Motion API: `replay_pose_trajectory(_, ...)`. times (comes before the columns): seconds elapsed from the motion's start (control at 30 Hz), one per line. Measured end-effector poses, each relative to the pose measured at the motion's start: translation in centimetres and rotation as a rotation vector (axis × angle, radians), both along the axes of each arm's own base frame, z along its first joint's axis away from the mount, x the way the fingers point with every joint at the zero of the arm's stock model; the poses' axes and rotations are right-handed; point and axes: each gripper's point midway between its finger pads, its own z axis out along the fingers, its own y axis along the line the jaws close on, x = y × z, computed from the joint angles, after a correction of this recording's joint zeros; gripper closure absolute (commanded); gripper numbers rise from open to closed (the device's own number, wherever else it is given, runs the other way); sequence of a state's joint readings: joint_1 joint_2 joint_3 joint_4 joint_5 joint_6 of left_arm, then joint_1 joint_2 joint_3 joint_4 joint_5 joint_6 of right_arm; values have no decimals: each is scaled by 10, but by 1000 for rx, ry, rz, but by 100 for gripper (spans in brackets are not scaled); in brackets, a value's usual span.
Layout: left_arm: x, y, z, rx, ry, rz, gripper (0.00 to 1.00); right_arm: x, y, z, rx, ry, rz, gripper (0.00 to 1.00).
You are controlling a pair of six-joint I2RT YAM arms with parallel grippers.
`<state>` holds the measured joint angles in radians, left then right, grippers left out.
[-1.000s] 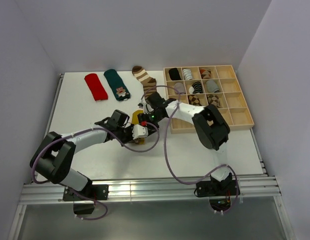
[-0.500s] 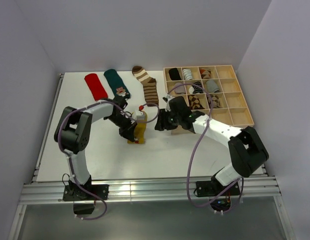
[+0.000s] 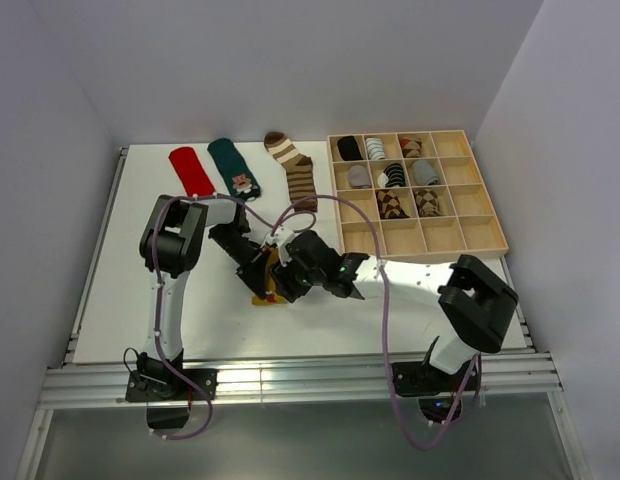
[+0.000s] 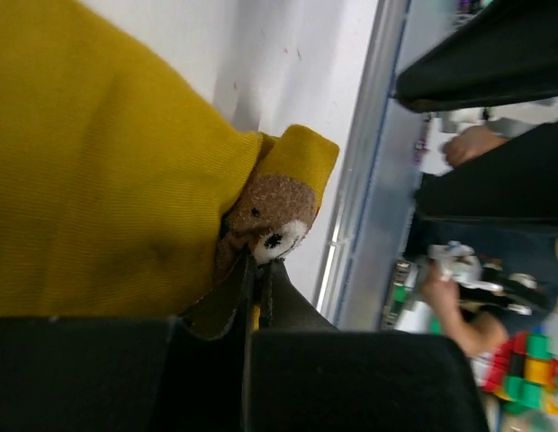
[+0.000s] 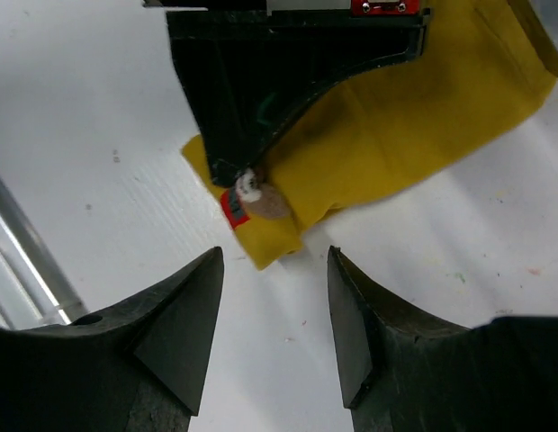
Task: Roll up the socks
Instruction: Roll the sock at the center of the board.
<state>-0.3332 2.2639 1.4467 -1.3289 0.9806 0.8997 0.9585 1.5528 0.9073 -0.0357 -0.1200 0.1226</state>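
A mustard yellow sock (image 3: 262, 296) with a small bear face (image 4: 265, 216) lies on the white table near its middle. My left gripper (image 3: 257, 272) is shut on this sock's edge beside the bear (image 5: 256, 193), and yellow fabric (image 4: 99, 180) shows between the jaws. My right gripper (image 5: 274, 333) hangs open just in front of the sock's near corner (image 5: 274, 247), touching nothing. The red sock (image 3: 192, 172), the dark teal sock (image 3: 235, 168) and the brown-and-cream striped sock (image 3: 296, 170) lie flat along the back of the table.
A wooden compartment tray (image 3: 480, 232) stands at the back right, with rolled socks in several of its cells. A metal rail (image 3: 290, 380) runs along the near table edge. Both arms meet closely over the yellow sock.
My right gripper has swung from beside the tray to the left and nearer, onto the yellow sock, and its jaws have opened a little. The left gripper has stayed shut on the sock.
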Motion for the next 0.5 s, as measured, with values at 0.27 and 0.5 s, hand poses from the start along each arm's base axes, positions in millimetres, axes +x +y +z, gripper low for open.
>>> replay_pose_trajectory(0.27,-9,10,0,35,97,12,100,-18,28,-36,-137,-68,98,43)
replay_pose_trajectory(0.5,-12,15,0,58,107,-4,100,-31,35,-41,-184,-125,127,43)
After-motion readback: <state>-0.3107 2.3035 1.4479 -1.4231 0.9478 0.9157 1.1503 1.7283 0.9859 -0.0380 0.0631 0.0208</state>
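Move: The yellow sock's folded end is still pinched in the left hand, its middle about 1 cm back and 1 cm right of that hand's point. From the right hand, that end lies roughly 5 cm to the left, 2 cm back and 6 cm below; the rest of the sock lies about 5 cm ahead, 4 cm left and 8 cm below. The striped sock is some 23 cm ahead and 1 cm right of the right hand, also about 8 cm below. The yellow sock's folded end stays pinched in the shut left fingers, which draw it about 2 cm left and back. Towards that end the right hand sinks some 4 cm while going left and back, its fingers tipping about 10 degrees more steeply down; they stay half open and come in close beside the left fingertips, contact not certain. ##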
